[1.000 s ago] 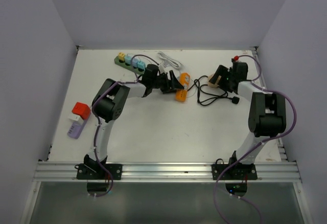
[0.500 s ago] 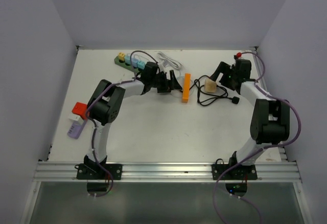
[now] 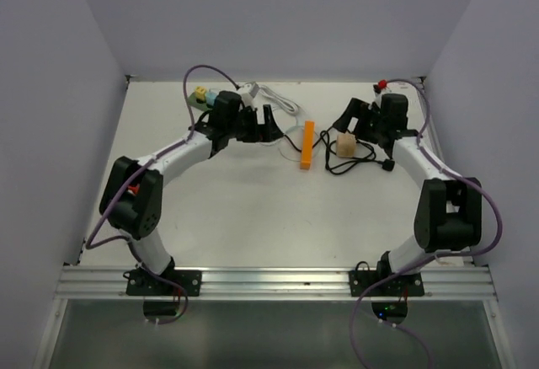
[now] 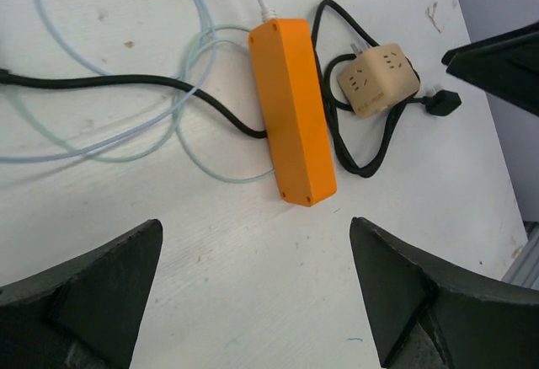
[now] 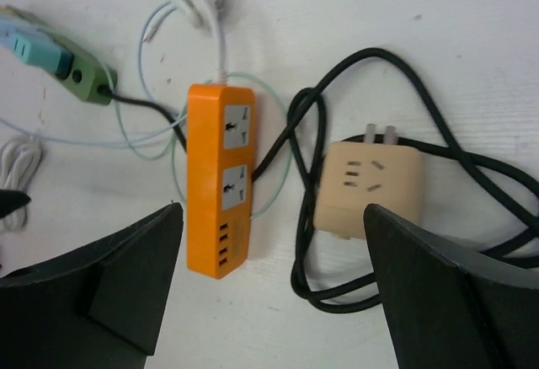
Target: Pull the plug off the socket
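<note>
The dark-green socket strip (image 3: 202, 101) lies at the back left, largely under my left arm; its end (image 5: 82, 81) shows in the right wrist view. Yellow (image 3: 199, 93) and teal (image 5: 34, 50) plugs sit in it. My left gripper (image 3: 268, 126) hovers to the right of the strip, open and empty (image 4: 254, 226), facing the orange strip (image 4: 292, 121). My right gripper (image 3: 347, 116) is open and empty (image 5: 272, 209) above the orange strip (image 5: 221, 177) and a beige cube adapter (image 5: 369, 185).
The orange strip (image 3: 307, 145) lies mid-table beside the beige adapter (image 3: 344, 143), ringed by a looped black cord (image 3: 364, 160) ending in a black plug (image 4: 444, 101). A white cable bundle (image 3: 278, 97) lies at the back, with a thin pale-blue cable loop (image 4: 181, 125) on the table.
Both grippers opened wider and drew back. The orange strip and the beige adapter were let go and lie on the table. My left arm swung left toward the back.
</note>
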Motion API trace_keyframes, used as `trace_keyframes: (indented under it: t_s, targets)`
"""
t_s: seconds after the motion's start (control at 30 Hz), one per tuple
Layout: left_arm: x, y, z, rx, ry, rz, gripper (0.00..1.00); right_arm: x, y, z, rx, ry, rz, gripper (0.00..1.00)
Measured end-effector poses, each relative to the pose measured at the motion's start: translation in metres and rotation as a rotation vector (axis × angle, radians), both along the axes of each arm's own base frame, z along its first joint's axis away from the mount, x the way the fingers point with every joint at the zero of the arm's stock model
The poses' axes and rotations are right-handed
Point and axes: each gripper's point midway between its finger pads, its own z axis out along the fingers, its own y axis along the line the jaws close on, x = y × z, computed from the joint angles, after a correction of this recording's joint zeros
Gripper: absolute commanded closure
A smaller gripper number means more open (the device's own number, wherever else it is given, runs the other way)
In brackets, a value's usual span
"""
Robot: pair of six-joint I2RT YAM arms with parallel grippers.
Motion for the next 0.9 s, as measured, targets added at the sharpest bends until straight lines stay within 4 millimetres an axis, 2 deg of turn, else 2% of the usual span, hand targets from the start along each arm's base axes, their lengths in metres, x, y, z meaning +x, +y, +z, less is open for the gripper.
trace_keyframes:
  t_s: [0.13, 0.23, 0.3, 0.4, 0.47, 0.5, 0.57, 0.6, 0.7, 0.9]
  targets:
    - [-0.015, 0.045, 0.018, 0.040, -0.054, 0.112, 0.03, -0.011, 0.052, 0.003, -0.033, -0.018, 0.156, 0.12]
    - [-0.031, 0.081, 0.032, 0.056, -0.099, 0.206, 0.03, -0.013, 0.102, 0.017, -0.054, -0.068, 0.294, 0.17]
    - [-0.040, 0.099, 0.043, 0.066, -0.136, 0.261, 0.03, -0.008, 0.124, 0.026, -0.066, -0.104, 0.351, 0.20]
    - [-0.055, 0.120, 0.069, 0.072, -0.212, 0.332, 0.02, 0.005, 0.151, 0.032, -0.090, -0.147, 0.419, 0.23]
    - [-0.060, 0.133, 0.091, 0.074, -0.273, 0.375, 0.02, 0.013, 0.167, 0.031, -0.105, -0.159, 0.453, 0.27]
    - [-0.063, 0.139, 0.100, 0.078, -0.300, 0.397, 0.02, 0.019, 0.178, 0.030, -0.115, -0.167, 0.476, 0.33]
    - [-0.067, 0.150, 0.111, 0.084, -0.341, 0.437, 0.01, 0.030, 0.198, 0.028, -0.129, -0.187, 0.510, 0.35]
    - [-0.070, 0.155, 0.113, 0.088, -0.354, 0.455, 0.00, 0.036, 0.208, 0.026, -0.135, -0.197, 0.524, 0.40]
    - [-0.078, 0.164, 0.107, 0.104, -0.362, 0.473, 0.00, 0.051, 0.236, 0.016, -0.155, -0.210, 0.558, 0.44]
    - [-0.085, 0.165, 0.090, 0.147, -0.320, 0.445, 0.00, 0.093, 0.278, -0.004, -0.190, -0.242, 0.591, 0.42]
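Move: The turquoise plug at the near right end of the green power strip lies about 35 cm to the right hand's left, 11 cm ahead and some 9 cm below it. The wooden cube is almost straight under that hand, the orange socket about 12 cm left and 1 cm back, both some 11 cm down. The white cable bundle lies 19 cm ahead and 21 cm left. From the left hand, the plug is about 15 cm ahead and 12 cm left. The turquoise plug is what the empty right hand swings towards: nearly 30 cm left, past the orange socket, turning forward on the way and arching slightly, while it turns about 35 degrees counter-clockwise and its fingers close partway. The open left hand clears out of the way, left, up and back, turning counter-clockwise too. ##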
